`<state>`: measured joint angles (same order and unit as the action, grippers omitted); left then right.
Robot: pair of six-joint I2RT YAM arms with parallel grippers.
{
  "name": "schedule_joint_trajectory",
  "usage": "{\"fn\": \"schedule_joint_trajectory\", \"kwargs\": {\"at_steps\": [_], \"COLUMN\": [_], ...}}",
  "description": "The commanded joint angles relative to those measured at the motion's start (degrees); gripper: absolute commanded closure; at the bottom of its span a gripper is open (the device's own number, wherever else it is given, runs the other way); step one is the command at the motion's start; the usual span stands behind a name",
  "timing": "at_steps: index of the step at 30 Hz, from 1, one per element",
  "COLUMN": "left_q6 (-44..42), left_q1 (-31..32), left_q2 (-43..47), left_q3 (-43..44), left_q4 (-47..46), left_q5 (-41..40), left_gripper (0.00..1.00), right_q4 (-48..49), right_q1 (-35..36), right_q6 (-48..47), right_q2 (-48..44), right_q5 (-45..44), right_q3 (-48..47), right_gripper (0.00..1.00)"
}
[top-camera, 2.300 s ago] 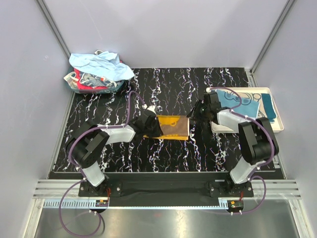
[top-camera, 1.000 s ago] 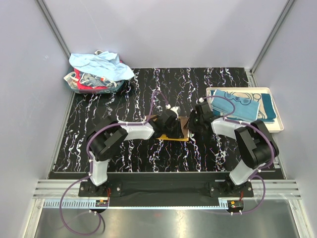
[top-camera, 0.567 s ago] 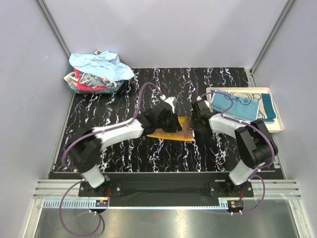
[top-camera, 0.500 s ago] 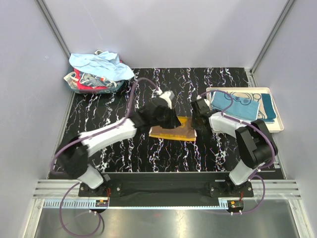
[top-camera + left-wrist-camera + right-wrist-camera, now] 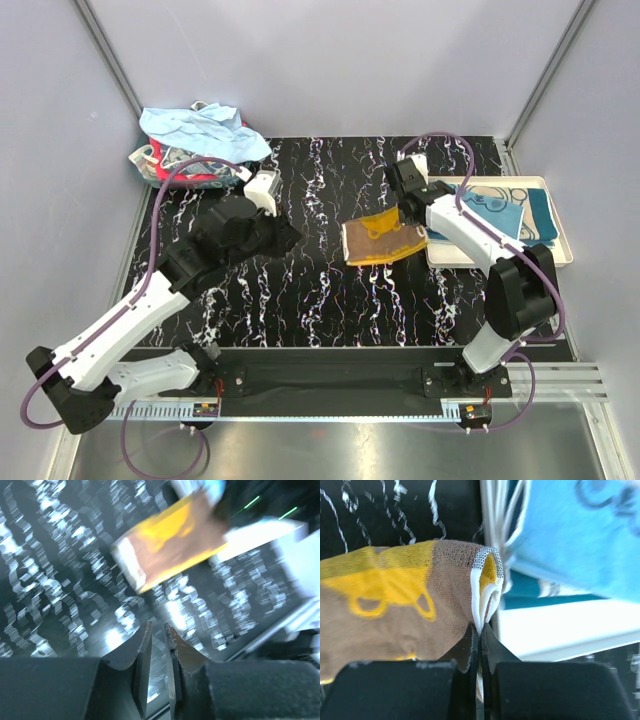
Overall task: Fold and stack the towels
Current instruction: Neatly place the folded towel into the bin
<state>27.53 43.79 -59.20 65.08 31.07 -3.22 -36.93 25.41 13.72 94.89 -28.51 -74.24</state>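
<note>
A folded orange-yellow and brown towel (image 5: 380,238) hangs just left of the white tray (image 5: 446,256). My right gripper (image 5: 409,220) is shut on its right edge. In the right wrist view the fingertips (image 5: 480,630) pinch the towel's white folded hem (image 5: 395,610) beside the tray (image 5: 555,630). My left gripper (image 5: 290,238) is off to the left over the black marbled table. Its jaws (image 5: 158,627) stand a little apart with nothing between them, and the towel (image 5: 170,540) shows blurred ahead.
On the tray lie a folded light blue towel (image 5: 490,205) over a teal one (image 5: 543,215); both show in the right wrist view (image 5: 585,535) (image 5: 535,600). A heap of light blue and red towels (image 5: 195,145) sits at the back left corner.
The left gripper let go of the towel and drew back to the left. The right gripper shut on the towel's edge and carried it right and back, up to the tray.
</note>
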Motion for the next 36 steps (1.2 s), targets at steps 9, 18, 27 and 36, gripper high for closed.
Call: {"fn": "schedule_joint_trajectory", "kwargs": {"at_steps": [9,18,27,36], "left_q6": [-7.6,-8.2,-8.0,-7.8], "left_q1": [-0.9,-1.0,-0.9,-1.0], "left_q2": [2.4,2.0,1.7,1.3], "left_q3": [-2.9,-4.0,-4.7,-5.6], "left_q4": [5.3,5.2,4.8,4.5], "left_q5": [-2.2,-1.6,0.1,1.2], "left_gripper": [0.78,0.78,0.78,0.78], "right_q4": [-11.1,-16.6,-19.6,-19.2], "right_q1": [-1.1,-3.3,-3.7,-11.2], "right_q6": [-12.0,-13.0,-13.5,-14.4], "right_q2": [1.4,3.5,3.2,3.0], "right_q5": [-9.5,-9.0,-10.6,-5.4], "right_q3": [-23.0,-34.8,-41.0,-43.5], "right_gripper": [1.0,1.0,1.0,1.0]}}
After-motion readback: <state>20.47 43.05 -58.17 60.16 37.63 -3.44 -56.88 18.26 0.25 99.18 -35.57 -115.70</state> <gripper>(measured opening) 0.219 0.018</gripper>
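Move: The bin's middle lies about 20 cm to the right of the right hand, some 6 cm farther out and 11 cm lower, its left rim close by. The brown towel hangs from this hand, its middle about 8 cm left, 1 cm nearer and 7 cm below. In the bin, the light-blue towel is centred about 18 cm right, 8 cm ahead and 9 cm below. From the left hand, the bin is roughly 49 cm right, 20 cm ahead and 27 cm below. Upward, by about 20 cm, the right hand carries the brown towel by its pinched end, first drifting some 5 cm forward and then about 6 cm right to above the bin's left rim. Its fingers tip up roughly 15 degrees and keep their grip. The empty left hand sinks about 5 cm and eases left, rolling its left side up, still nearly shut. ##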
